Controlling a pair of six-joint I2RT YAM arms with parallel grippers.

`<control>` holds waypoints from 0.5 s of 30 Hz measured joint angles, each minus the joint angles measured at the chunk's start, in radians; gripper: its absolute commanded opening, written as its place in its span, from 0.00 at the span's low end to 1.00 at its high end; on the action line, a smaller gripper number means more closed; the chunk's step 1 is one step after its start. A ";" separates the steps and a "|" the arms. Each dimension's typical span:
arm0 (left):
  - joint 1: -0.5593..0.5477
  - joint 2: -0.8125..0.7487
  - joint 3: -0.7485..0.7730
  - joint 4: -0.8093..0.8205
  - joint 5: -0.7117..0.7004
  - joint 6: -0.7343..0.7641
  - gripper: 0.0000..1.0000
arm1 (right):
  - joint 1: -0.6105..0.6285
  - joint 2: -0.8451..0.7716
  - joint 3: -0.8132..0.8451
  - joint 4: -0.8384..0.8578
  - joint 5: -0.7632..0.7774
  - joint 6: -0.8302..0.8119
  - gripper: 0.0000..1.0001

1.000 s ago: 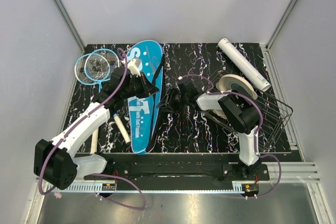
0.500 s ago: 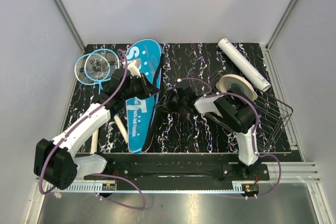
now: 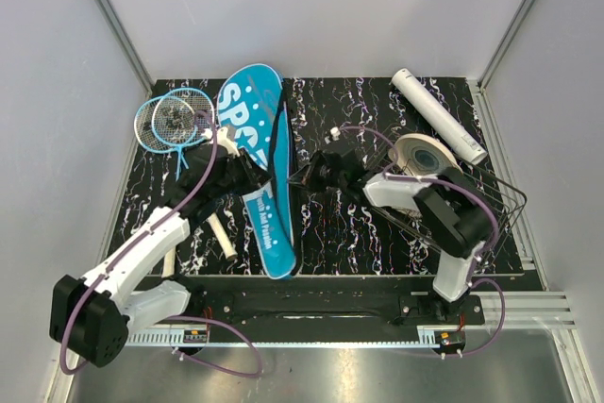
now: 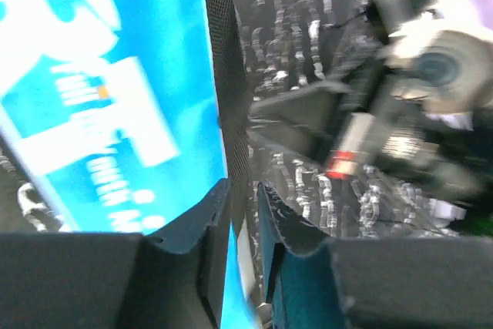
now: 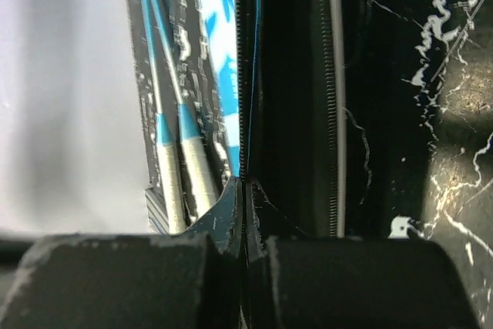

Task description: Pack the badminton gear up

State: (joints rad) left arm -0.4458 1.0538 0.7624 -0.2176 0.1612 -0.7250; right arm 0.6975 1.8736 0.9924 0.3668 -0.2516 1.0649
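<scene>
The blue "SPORT" cover lies slantwise across the mat's middle, its black zip edge raised. My right gripper is shut on that thin edge; the cover's blue face runs up from its tips. My left gripper is at the cover's left side. Its jaws stand a narrow gap apart with the cover's black edge running between them. Two light-blue rackets lie at the far left, their shafts beside the cover. The white tube lies at the far right.
A black wire basket stands at the right with round woven discs leaning at its far-left corner. Grey walls close in the mat on three sides. The right arm's wrist shows close across from the left gripper.
The right gripper has closed on the cover's edge. The left jaws have parted slightly. The cover has swung, its head going left and its narrow end right.
</scene>
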 measured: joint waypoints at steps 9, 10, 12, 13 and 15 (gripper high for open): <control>-0.012 0.157 -0.026 -0.024 -0.037 -0.002 0.52 | 0.014 -0.283 0.019 -0.195 0.131 -0.182 0.00; -0.020 0.154 -0.026 -0.020 -0.036 -0.001 0.57 | 0.021 -0.288 0.036 -0.222 0.147 -0.208 0.00; -0.044 0.120 -0.026 -0.008 -0.037 0.005 0.60 | 0.035 -0.290 0.066 -0.270 0.183 -0.248 0.00; -0.057 0.091 -0.027 -0.003 -0.038 0.007 0.61 | 0.047 -0.290 0.083 -0.301 0.212 -0.274 0.00; -0.079 0.010 -0.034 0.016 -0.039 0.006 0.66 | 0.071 -0.290 0.116 -0.356 0.261 -0.317 0.00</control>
State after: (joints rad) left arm -0.5247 1.0637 0.7288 -0.2016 0.1226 -0.7185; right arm 0.7689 1.5833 1.1084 0.0105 0.0090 0.7483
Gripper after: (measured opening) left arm 0.601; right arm 0.012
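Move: The open blue SPORT bag lies under both hands. Its middle is some 4 cm ahead, 3 cm left and 10 cm below the left hand, whose barely parted fingertips are beside the black strap, about 2 cm ahead. The right hand already pinches the bag's right zipper edge, with the bag's middle about 10 cm left, 3 cm ahead and 5 cm below it. The rackets' middle is roughly 30 cm left of the left hand and 5 cm ahead. Upwards by about 10 cm, quickly at first and then easing, the right hand lifts the zipper edge it keeps pinched, drifting slightly right and rolling some 20 degrees about its fingers. Meanwhile the left hand dips about 7 cm towards the bag and comes most of the way back up, its fingers spreading to over half open and ending free above the bag's face and strap. ##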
